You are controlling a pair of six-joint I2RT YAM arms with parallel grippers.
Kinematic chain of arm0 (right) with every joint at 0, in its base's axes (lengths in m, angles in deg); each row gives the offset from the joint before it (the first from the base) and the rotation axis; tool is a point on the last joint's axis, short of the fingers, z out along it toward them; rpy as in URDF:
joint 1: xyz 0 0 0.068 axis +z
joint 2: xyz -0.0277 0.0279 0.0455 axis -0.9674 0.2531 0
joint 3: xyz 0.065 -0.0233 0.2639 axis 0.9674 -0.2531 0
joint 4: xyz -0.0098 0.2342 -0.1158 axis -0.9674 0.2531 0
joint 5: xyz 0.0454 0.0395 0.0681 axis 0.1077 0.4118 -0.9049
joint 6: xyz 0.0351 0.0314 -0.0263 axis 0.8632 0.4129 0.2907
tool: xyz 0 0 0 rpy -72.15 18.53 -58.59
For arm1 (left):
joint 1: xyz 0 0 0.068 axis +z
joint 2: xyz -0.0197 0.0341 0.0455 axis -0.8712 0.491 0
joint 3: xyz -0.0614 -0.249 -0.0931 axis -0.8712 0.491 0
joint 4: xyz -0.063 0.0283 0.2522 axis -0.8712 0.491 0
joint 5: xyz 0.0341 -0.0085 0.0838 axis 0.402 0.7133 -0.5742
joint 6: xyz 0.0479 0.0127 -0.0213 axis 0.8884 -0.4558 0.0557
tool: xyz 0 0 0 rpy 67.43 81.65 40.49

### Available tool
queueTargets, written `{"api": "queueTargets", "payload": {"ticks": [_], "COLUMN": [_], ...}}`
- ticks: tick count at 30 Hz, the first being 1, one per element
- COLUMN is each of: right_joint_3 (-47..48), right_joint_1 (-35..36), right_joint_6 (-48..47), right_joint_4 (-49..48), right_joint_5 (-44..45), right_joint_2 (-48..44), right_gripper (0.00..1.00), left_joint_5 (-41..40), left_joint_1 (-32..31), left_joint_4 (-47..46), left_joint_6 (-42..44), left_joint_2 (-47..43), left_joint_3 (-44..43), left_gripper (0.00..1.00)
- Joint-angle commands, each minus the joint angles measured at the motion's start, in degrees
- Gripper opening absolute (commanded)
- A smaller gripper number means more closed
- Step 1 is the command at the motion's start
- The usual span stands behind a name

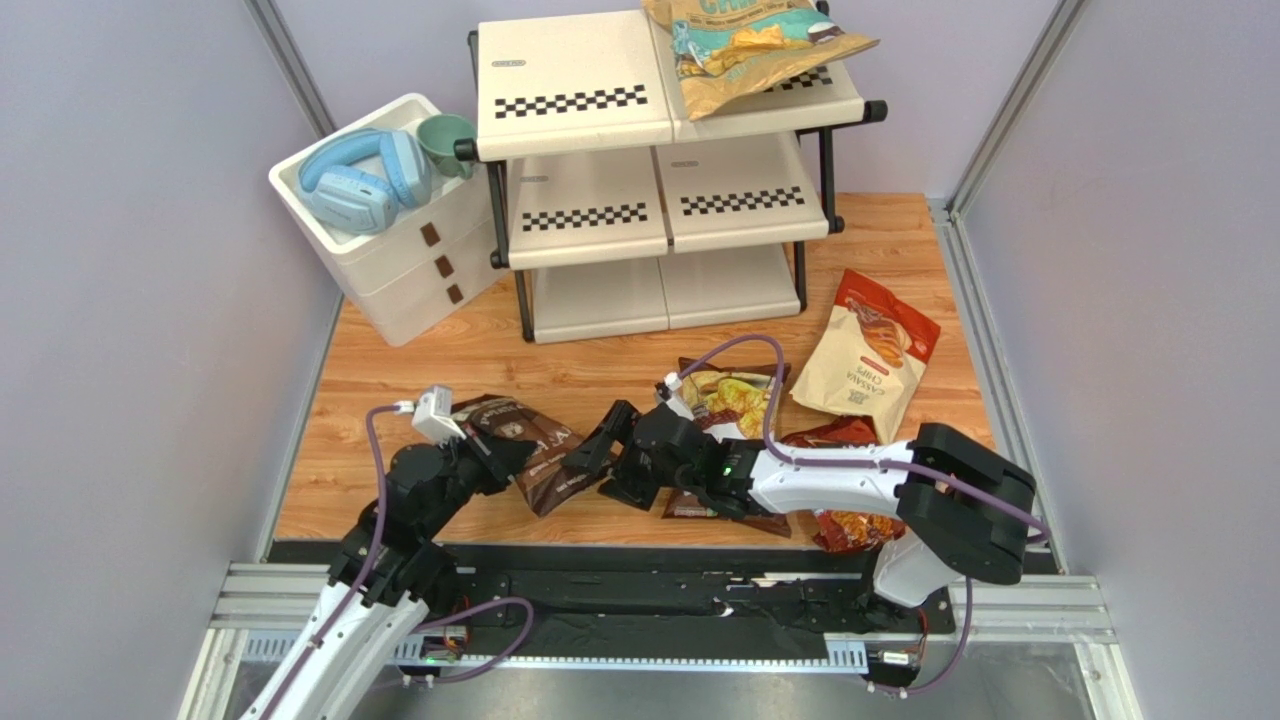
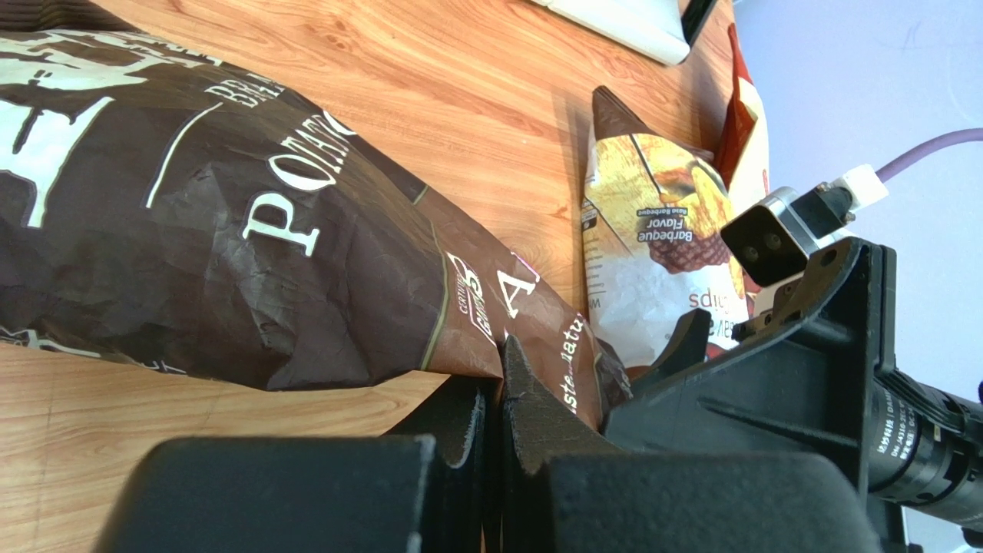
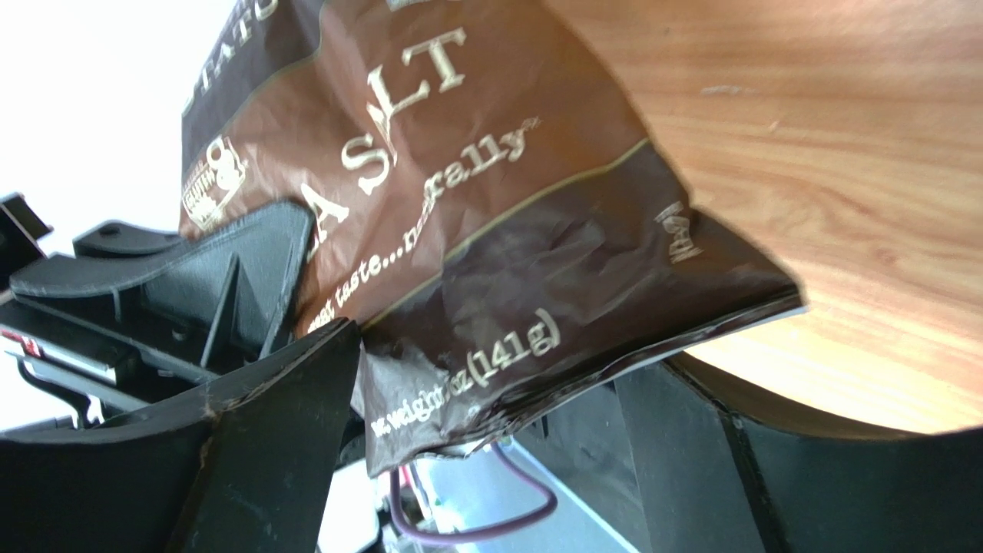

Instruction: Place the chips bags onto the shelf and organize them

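The dark brown Sea Salt chips bag (image 1: 529,450) is held up above the wooden table between both arms. My left gripper (image 1: 504,462) is shut on that bag's edge (image 2: 462,311), its fingertips (image 2: 525,398) pinching the foil. My right gripper (image 1: 604,450) is open, and the bag's bottom seam (image 3: 485,369) hangs between its spread fingers (image 3: 265,438). A tan-and-teal bag (image 1: 744,45) lies on the top tier of the shelf (image 1: 586,210). On the table are the white-red bag (image 1: 729,398), the cream bag with a red-orange top (image 1: 867,360), and the red Doritos bag (image 1: 857,530), partly under the right arm.
A white three-drawer box (image 1: 394,255) stands left of the shelf, with blue headphones (image 1: 361,177) and a green cup (image 1: 446,143) on top. Grey walls close in both sides. In the left wrist view the right gripper's body (image 2: 808,357) sits close beside the brown bag.
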Motion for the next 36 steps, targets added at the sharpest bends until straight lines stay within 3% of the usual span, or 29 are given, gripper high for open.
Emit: {"api": "queueTargets", "payload": {"ticks": [1, 12, 15, 21, 22, 24, 26, 28, 30, 31, 34, 36], "right_joint_3": [-1.2, 1.2, 2.8, 3.5, 4.2, 4.6, 4.9, 5.2, 5.4, 5.6, 6.7, 7.7], "right_joint_1": [0.1, 0.0, 0.1, 0.0, 0.1, -0.1, -0.1, 0.0, -0.1, -0.1, -0.7, -1.8], "right_joint_6": [2.5, 5.9, 5.0, 4.2, 4.0, 3.3, 2.8, 1.0, -1.2, -4.2, -9.3, -15.7], "right_joint_4": [-3.8, -10.4, -8.3, -6.7, -6.2, -4.9, -3.7, -2.5, -0.7, 0.3, 3.9, 5.5], "right_joint_5": [6.3, 5.1, 6.3, 10.5, 10.8, 10.9, 10.9, 10.4, 10.1, 9.9, 9.1, 7.3], "right_joint_2": [-0.6, 6.0, 5.6, 4.4, 4.6, 4.7, 4.6, 4.4, 3.6, 3.1, 1.1, -0.8], "right_gripper": [0.83, 0.65, 0.57, 0.51, 0.47, 0.22, 0.07, 0.01, 0.0, 0.0, 0.0, 0.0], "left_joint_5": [0.9, 3.8, 4.3, 5.1, 5.2, 5.3, 5.5, 5.4, 5.1, 4.5, 1.8, -0.9], "left_joint_1": [-0.1, -0.1, -0.1, -0.1, -0.1, -0.2, -0.1, -0.1, -0.1, -0.1, -0.1, -0.1], "left_joint_4": [-1.7, -2.4, -2.3, -1.9, -1.9, -1.5, -1.0, 0.2, 1.3, 2.9, 7.7, 9.9], "left_joint_6": [0.5, 2.0, 2.4, 2.6, 2.6, 3.0, 3.3, 3.7, 4.4, 4.4, 4.8, 5.0], "left_joint_2": [-1.0, -1.0, -1.3, -2.2, -2.3, -2.5, -2.6, -3.1, -3.5, -3.8, -4.4, -5.3], "left_joint_3": [-0.8, -1.2, -1.2, -1.4, -1.4, -1.6, -1.9, -2.4, -2.8, -3.5, -6.3, -7.8], "left_gripper": [0.0, 0.0, 0.0, 0.0, 0.0, 0.0, 0.0, 0.0, 0.01, 0.21, 0.54, 0.63]}}
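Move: My left fingers are shut on the near edge of the brown potato chips bag; its middle is about 2 cm ahead, 3 cm left and 4 cm below. From my open right hand that middle lies some 5 cm ahead, 9 cm left and 1 cm lower, while the bag's loose bottom end is only about 3 cm ahead and 1 cm left. The Chuba bag lies roughly 19 cm to the right, 2 cm ahead, 9 cm lower. I pass the brown bag from one hand to the other: my right hand dips briefly, works about 3 cm forward and slightly left onto the bag's bottom end, and shuts its fingers fully to pinch it, then eases about 1 cm back to the right. My left hand holds the near edge almost still until that pinch is made, then opens about halfway and starts drawing back about 1 cm. ##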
